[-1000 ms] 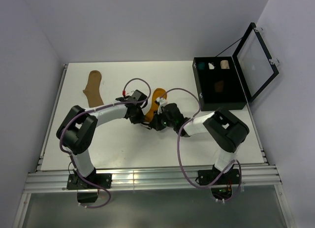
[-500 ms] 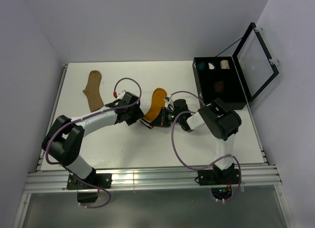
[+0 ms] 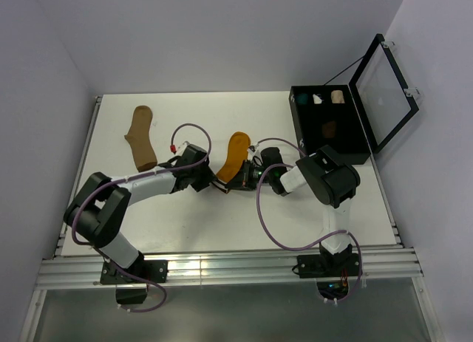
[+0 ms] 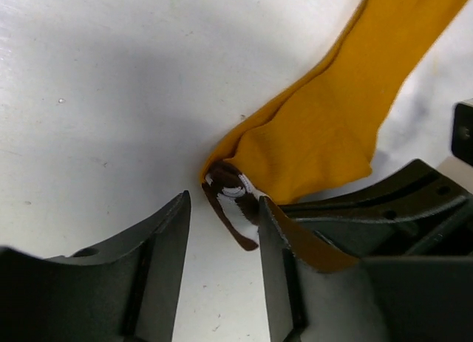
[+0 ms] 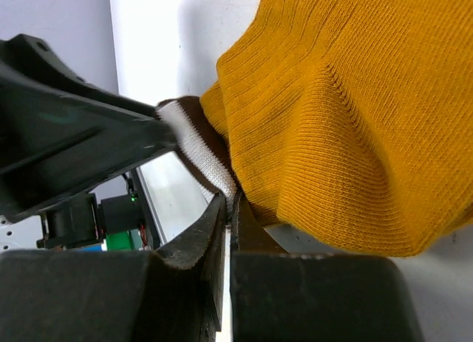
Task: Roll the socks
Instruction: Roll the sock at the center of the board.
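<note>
The mustard-orange sock (image 3: 235, 154) lies mid-table with its toe pointing away and its brown-and-white striped cuff (image 4: 235, 200) bunched at the near end. My right gripper (image 5: 230, 206) is shut on the cuff's edge, low on the table. My left gripper (image 4: 222, 213) stands open just left of it; the cuff's tip pokes between its fingers, with neither finger pressing on it. In the top view the left gripper (image 3: 213, 182) and the right gripper (image 3: 232, 182) meet at the cuff. The tan sock (image 3: 140, 139) lies flat at the far left. A brown item (image 3: 329, 128) sits in the case.
An open black case (image 3: 295, 128) stands at the far right, with its clear lid (image 3: 384, 87) raised. Small teal, white and cream bundles (image 3: 318, 98) fill its back row. The right gripper's dark body (image 4: 392, 202) crowds the left gripper's right side.
My left gripper has opened and let go of the sock. The right arm has dropped low and still holds the cuff.
</note>
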`<state>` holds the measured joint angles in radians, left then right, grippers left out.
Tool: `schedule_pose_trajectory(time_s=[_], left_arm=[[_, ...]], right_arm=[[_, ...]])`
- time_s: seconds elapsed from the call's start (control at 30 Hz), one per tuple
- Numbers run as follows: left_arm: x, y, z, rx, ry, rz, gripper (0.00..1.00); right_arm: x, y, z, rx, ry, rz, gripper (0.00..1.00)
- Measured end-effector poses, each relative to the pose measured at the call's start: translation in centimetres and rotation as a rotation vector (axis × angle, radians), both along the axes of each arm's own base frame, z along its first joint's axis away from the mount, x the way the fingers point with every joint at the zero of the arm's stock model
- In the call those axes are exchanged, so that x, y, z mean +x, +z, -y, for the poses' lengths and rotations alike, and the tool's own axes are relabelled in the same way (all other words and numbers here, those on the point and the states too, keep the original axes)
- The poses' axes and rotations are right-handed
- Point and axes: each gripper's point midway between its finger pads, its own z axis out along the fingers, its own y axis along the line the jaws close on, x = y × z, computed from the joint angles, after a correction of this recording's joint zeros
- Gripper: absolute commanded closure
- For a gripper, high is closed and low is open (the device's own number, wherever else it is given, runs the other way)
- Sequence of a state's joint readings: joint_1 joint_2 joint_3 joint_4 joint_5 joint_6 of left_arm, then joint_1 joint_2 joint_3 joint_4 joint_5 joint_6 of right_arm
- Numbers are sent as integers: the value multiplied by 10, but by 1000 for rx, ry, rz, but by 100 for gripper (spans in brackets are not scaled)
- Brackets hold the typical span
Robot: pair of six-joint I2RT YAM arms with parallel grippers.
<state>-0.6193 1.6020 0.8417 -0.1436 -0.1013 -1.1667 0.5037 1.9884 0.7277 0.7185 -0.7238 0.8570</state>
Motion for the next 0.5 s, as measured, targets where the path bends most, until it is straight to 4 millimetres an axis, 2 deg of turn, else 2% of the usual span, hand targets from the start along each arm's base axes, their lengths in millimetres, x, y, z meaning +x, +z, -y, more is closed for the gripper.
schedule_pose_trajectory(time_s=[0.17,0.23,0.37,0.5], left_arm=[[-1,-19,0,21,3,-41,68],[2,-17,3,16,0,-37,71],[7,-17,7,16,-7,-40,83],[11,-16,11,33,-27,-52,90]], right_arm=[[0,0,0,-2,0,-3,100],[0,0,0,-4,1,-3,100],[0,-1,1,-12,4,1,100],[1,1,3,-40,0,35,90]])
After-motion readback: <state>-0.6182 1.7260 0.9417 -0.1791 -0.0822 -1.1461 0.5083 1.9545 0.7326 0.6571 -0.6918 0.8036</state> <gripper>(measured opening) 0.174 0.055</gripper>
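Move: The cuff's near-left corner, which the left fingers will pinch, lies about 1 cm ahead of them, 1 cm to their right and 2 cm lower. From that hand the yellow sock's body is centred some 8 cm ahead, 6 cm to the right and 3 cm below; the tan sock lies 13 cm ahead, 22 cm left. The right hand already pinches the cuff; the corner lies 3 cm to its left, 1 cm ahead, about level in height. The left hand drops about 1.5 cm onto the striped cuff with its half-open fingers astride the corner, then eases forward and to the right some 1.5 cm at that low height, its wrist almost unturned, closing the fingers until they pinch the bunched cuff fabric close beside the right fingertips. The right hand stays in place with its fingertips still pinching the cuff, its grip only barely easing at the very end. ##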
